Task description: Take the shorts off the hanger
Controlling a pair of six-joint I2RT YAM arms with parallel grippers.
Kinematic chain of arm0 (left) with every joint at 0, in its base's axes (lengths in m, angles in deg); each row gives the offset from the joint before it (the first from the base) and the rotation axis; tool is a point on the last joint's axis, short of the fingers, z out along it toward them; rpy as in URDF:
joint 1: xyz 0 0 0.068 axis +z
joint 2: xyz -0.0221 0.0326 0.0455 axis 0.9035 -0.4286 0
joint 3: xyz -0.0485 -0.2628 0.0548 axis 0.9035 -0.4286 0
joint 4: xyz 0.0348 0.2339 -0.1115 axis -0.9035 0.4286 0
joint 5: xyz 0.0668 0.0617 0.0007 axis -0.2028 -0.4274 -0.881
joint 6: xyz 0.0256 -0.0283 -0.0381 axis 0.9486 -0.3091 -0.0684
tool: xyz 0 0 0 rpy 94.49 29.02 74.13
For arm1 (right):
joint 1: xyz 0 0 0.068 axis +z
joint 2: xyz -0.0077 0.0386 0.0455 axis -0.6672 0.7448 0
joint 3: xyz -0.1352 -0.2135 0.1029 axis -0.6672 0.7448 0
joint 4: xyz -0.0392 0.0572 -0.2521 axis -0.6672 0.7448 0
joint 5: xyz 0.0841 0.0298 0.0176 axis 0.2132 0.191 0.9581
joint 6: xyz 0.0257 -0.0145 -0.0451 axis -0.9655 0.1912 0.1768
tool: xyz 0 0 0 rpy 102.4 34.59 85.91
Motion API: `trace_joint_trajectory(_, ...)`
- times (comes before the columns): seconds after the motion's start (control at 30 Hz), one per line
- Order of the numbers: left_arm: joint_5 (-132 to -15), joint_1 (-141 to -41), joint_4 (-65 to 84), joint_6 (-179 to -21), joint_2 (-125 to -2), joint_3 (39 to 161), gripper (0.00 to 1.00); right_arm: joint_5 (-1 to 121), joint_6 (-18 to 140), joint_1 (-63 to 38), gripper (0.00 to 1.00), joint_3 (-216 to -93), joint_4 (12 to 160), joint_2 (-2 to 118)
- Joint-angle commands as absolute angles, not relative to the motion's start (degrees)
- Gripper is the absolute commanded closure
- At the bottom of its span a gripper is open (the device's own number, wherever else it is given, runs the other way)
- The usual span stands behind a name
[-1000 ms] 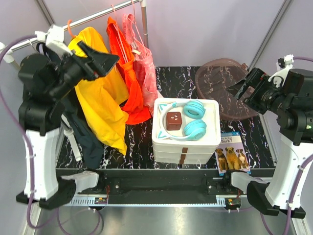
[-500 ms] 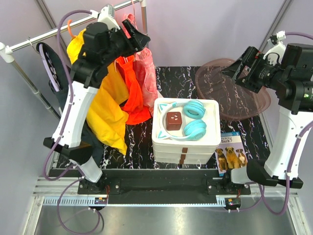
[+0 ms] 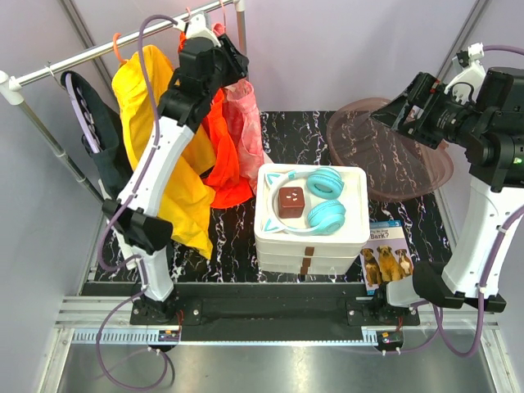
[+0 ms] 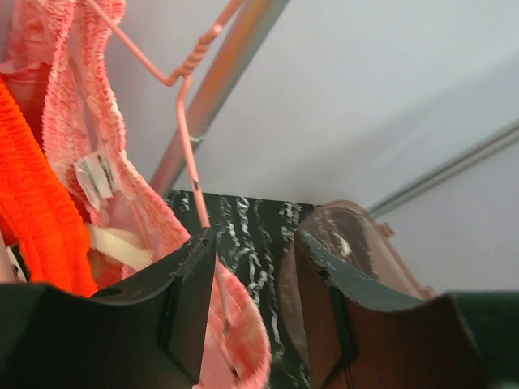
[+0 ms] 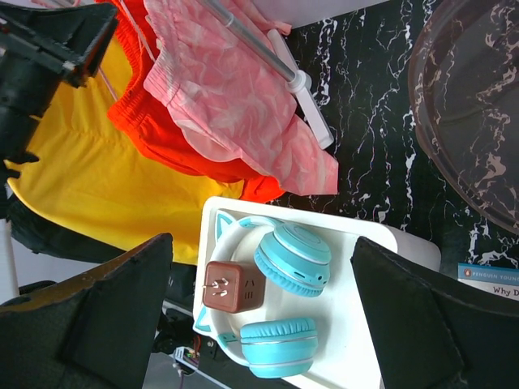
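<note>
The pink shorts (image 3: 243, 115) hang from a pink wire hanger (image 4: 190, 138) at the right end of the clothes rail (image 3: 98, 53). My left gripper (image 3: 235, 64) is raised to the top of the shorts. In the left wrist view its jaws (image 4: 253, 243) stand partly apart. The hanger's wire and a fold of pink shorts (image 4: 243, 332) lie between them, close against the left finger (image 4: 190, 300), with a gap to the right finger. My right gripper (image 3: 391, 110) hovers wide open and empty, high over the right side of the table; its wrist view looks down on the shorts (image 5: 235, 105).
An orange garment (image 3: 217, 139), a yellow one (image 3: 164, 155) and a dark one (image 3: 94, 123) hang left of the shorts. A white stacked box (image 3: 311, 233) carries teal headphones (image 3: 323, 201) and a brown cube (image 3: 291, 201). A brown translucent bowl (image 3: 385, 155) and a dog book (image 3: 389, 258) lie right.
My left arm swung from the far left across to the pink shorts at the rail's right end, and its jaws narrowed around the hanger wire. The right arm lifted and turned a little.
</note>
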State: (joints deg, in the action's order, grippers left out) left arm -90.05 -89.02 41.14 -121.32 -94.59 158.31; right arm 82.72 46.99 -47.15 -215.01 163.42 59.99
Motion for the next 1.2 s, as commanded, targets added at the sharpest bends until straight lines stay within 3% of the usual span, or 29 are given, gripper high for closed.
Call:
trace_joint_trajectory(0.0,-95.74,-89.05,34.78,-117.55,-97.09,162.31,0.54,81.93,48.41,-47.22,0.00,-217.12,173.33,59.93)
trace_joint_trajectory(0.4,-99.71,-89.05,30.57,-117.54,-99.55,160.20,0.52,80.88,49.28,-47.22,0.00,-219.23,173.60,61.34)
trace_joint_trajectory(0.7,-99.53,-89.05,29.33,-117.46,-102.45,162.21,0.61,80.79,49.46,-47.22,0.00,-220.20,173.77,62.04)
trace_joint_trajectory(0.8,-99.35,-89.05,29.16,-116.49,-102.63,162.92,0.74,80.70,49.55,-47.22,0.00,-220.20,173.77,61.87)
trace_joint_trajectory(0.87,-99.18,-89.05,29.07,-116.32,-102.55,162.84,0.89,80.53,49.46,-47.13,0.00,-220.29,173.86,61.78)
trace_joint_trajectory(0.97,-98.65,-89.05,29.07,-115.96,-101.93,162.84,1.00,80.53,49.55,-47.13,0.00,-220.29,173.95,61.78)
trace_joint_trajectory(1.17,-96.37,-89.14,29.07,-115.35,-98.95,162.57,1.00,80.79,49.46,-47.13,0.00,-220.99,173.86,62.31)
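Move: The pink hanger's wire, just below its twist, is about 6 cm ahead of the left hand, level sideways and roughly 4 cm lower. The middle of its pink shorts hangs some 6 cm ahead, 4 cm left and 18 cm down; the red shorts' is about 4 cm ahead, 10 cm left and 20 cm down. From the right hand, the wire is about 25 cm ahead, 30 cm left and 5 cm lower. Left hand goes about 6 cm forward and 4 down to the pink hanger; half-open fingers shut, pinching its wire. ##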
